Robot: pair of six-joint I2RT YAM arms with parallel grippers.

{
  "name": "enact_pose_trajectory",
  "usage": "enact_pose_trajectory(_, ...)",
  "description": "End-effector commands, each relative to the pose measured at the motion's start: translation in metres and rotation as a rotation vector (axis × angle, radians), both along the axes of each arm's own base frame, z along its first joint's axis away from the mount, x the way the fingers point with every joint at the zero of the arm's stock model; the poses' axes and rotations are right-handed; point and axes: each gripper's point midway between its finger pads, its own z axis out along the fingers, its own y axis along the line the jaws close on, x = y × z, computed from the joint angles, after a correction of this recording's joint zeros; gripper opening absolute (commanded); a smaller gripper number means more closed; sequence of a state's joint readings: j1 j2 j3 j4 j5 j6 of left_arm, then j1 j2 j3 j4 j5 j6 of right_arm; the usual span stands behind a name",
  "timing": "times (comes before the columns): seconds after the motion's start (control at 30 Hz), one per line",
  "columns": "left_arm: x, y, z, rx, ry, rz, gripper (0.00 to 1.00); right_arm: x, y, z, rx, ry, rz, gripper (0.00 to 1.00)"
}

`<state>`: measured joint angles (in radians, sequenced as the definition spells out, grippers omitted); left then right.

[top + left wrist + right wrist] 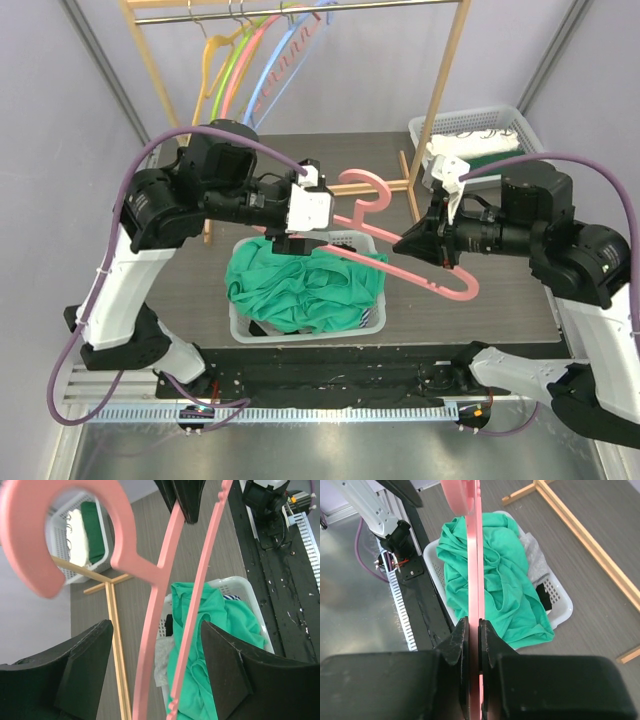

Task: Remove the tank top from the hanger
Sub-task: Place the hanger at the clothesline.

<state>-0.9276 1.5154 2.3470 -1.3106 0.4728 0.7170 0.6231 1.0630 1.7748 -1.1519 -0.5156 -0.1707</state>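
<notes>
The green tank top (pixel 300 285) lies crumpled in a white basket (pixel 300 333), off the pink hanger (pixel 400 262). My right gripper (pixel 412 243) is shut on the hanger's upper bar and holds it in the air above the basket. In the right wrist view the hanger (pixel 473 555) runs edge-on between the right gripper's (pixel 472 622) jaws, with the tank top (pixel 505 590) below. My left gripper (pixel 290 243) hangs over the basket. Its jaws (pixel 156 627) stand open, with both bars of the hanger (pixel 165 565) passing between them, untouched. The tank top (pixel 230 615) shows beyond them.
A wooden clothes rack (pixel 440 90) stands at the back with several coloured hangers (pixel 250 60) on its rail. Its base bar (pixel 117 645) lies on the table beside the basket. A white bin (pixel 480 130) of folded clothes sits back right.
</notes>
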Motion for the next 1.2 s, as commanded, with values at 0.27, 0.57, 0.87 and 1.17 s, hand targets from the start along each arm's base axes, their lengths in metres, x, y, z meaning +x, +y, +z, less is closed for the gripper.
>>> enact_pose_trajectory(0.27, -0.016, 0.017, -0.033, 0.137, 0.112, -0.011, 0.51, -0.012, -0.002, 0.03, 0.064, -0.122, 0.051, 0.01)
enact_pose_trajectory(0.57, -0.02, 0.019, -0.05, 0.236, 0.158, -0.04, 0.08, -0.016, -0.002, 0.042, 0.099, -0.197, 0.074, 0.01)
enact_pose_trajectory(0.87, -0.02, 0.022, -0.042, 0.212, 0.131, -0.023, 0.05, -0.006, -0.02, 0.03, 0.079, -0.238, -0.046, 0.27)
enact_pose_trajectory(1.17, -0.021, 0.03, -0.031, 0.179, 0.11, 0.011, 0.05, -0.023, -0.048, 0.011, 0.041, -0.213, -0.125, 0.32)
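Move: The pink hanger's middle lies about 6 cm right of the left hand and 2 cm below; one shoulder already runs between that hand's open fingers. From the right hand, which still holds the hanger's other side, its middle is about 5 cm left. The basket with the green tank top sits some 5 cm ahead and 5 cm left of the left hand, 40 cm below; the clothesline is roughly 30 cm ahead, 4 cm left and 8 cm above. Sinking about 1.5 cm, then easing a similar distance to the right, the left hand closes its fingers from wide open and pinches the pink hanger's shoulder beside the hook neck. The right hand first keeps its grip, rising slightly with a small roll; once the left grip is made it opens partway and draws off some 2 cm to the right, rolling about 12 degrees in all. ##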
